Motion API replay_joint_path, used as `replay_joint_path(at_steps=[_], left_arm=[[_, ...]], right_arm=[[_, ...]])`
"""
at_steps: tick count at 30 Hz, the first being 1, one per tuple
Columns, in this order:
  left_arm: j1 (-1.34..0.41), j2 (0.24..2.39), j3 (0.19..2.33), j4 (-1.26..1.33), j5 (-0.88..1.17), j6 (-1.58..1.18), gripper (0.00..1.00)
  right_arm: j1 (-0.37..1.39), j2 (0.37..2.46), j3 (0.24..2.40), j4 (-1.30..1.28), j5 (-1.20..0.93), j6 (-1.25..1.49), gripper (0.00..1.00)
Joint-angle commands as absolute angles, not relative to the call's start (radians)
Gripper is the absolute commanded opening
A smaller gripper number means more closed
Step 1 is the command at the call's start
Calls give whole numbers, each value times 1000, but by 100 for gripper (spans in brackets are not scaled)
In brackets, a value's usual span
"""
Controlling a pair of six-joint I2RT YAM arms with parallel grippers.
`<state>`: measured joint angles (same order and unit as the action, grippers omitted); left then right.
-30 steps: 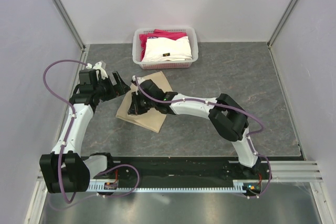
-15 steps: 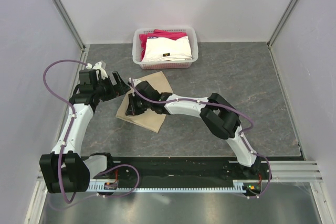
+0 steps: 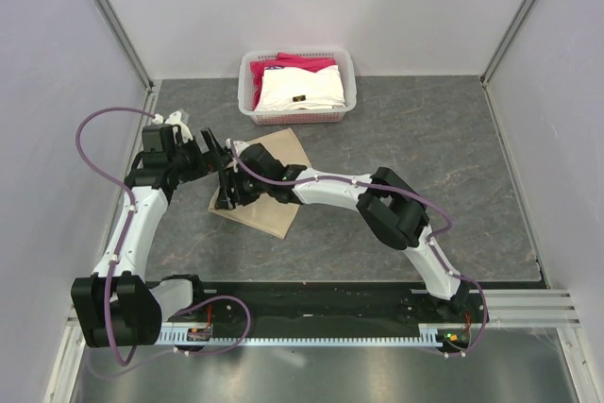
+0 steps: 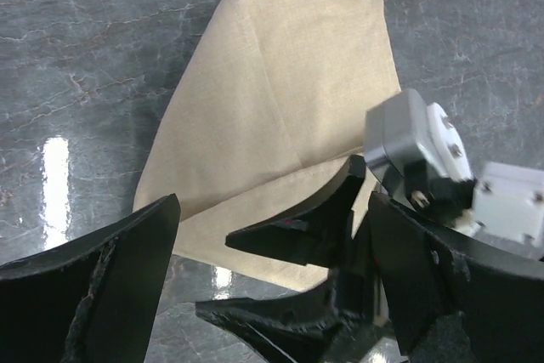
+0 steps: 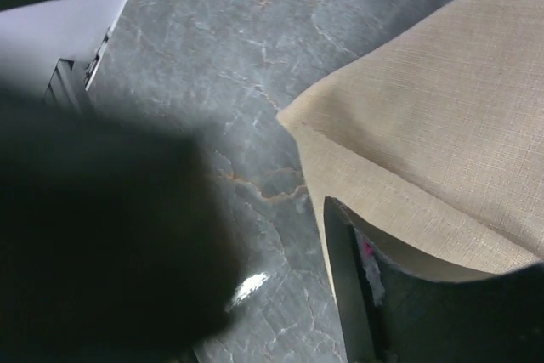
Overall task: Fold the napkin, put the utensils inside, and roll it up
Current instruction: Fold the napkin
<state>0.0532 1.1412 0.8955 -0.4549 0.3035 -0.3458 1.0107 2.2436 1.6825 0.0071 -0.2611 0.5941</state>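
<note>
The tan napkin (image 3: 274,191) lies folded on the grey table, its folded layers plain in the left wrist view (image 4: 289,99). My right gripper (image 3: 229,192) stands open at the napkin's left corner. One of its fingers (image 5: 425,312) rests over the cloth edge (image 5: 442,142), the other over bare table. Nothing is gripped between them (image 5: 272,278). My left gripper (image 3: 215,153) hovers open just behind that corner, and its wide jaws (image 4: 272,295) frame the right gripper's black fingers (image 4: 297,235). The utensils are out of view.
A white basket (image 3: 347,77) at the back centre holds a folded white cloth (image 3: 297,90) and a pink-red cloth (image 3: 293,64). It stands just behind the napkin's far corner. Side walls close in the table on the left and right.
My right gripper slid left along the napkin to its left corner and went from shut to open, letting go of the cloth. The left gripper barely moved.
</note>
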Motion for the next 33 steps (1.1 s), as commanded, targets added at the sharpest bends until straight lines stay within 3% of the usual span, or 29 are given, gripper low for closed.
replay_joint_path(at_steps=[1,11,17,22,28,33], left_arm=[[60,1120,893,-425,255,-328,100],[58,1123,827,-423,264,-389,97],[58,1085,724,-443,236,-442,90],[58,1092,693,-502,189,-457,82],[58,1123,698,-522,161,-451,61],[58,1212,713,-485,224,-454,58]], right_arm=[[996,2126,1671,18,-304,545,65],[876,1761,1168,25,-253,632,66],[776,1669,961,107,-313,684,65],[758,1663,933,140,-342,681,65],[752,1652,923,178,-370,684,65],[746,1658,919,193,-396,686,65]])
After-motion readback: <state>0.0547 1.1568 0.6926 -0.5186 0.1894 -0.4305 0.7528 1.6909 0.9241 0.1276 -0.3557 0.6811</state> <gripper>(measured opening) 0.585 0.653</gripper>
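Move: The napkin's left corner lies about 6 cm back, 2 cm left and 12 cm below the left hand; the right gripper is still in the way, roughly 4 cm back, 3 cm right and 8 cm lower. The right hand, just above the flap, has the napkin's near corner some 10 cm back, 14 cm right and 5 cm below, and the napkin's far corner about 19 cm ahead and 16 cm right. Rightward, in a low arc of about 4 cm up and back down, the right hand sweeps some 19 cm across the folded napkin towards its near corner, turning slightly clockwise with its fingers still part open. Down and back, the left hand moves into the freed space towards the left corner, tipping its fingers steeper while they close from wide to roughly half open. ##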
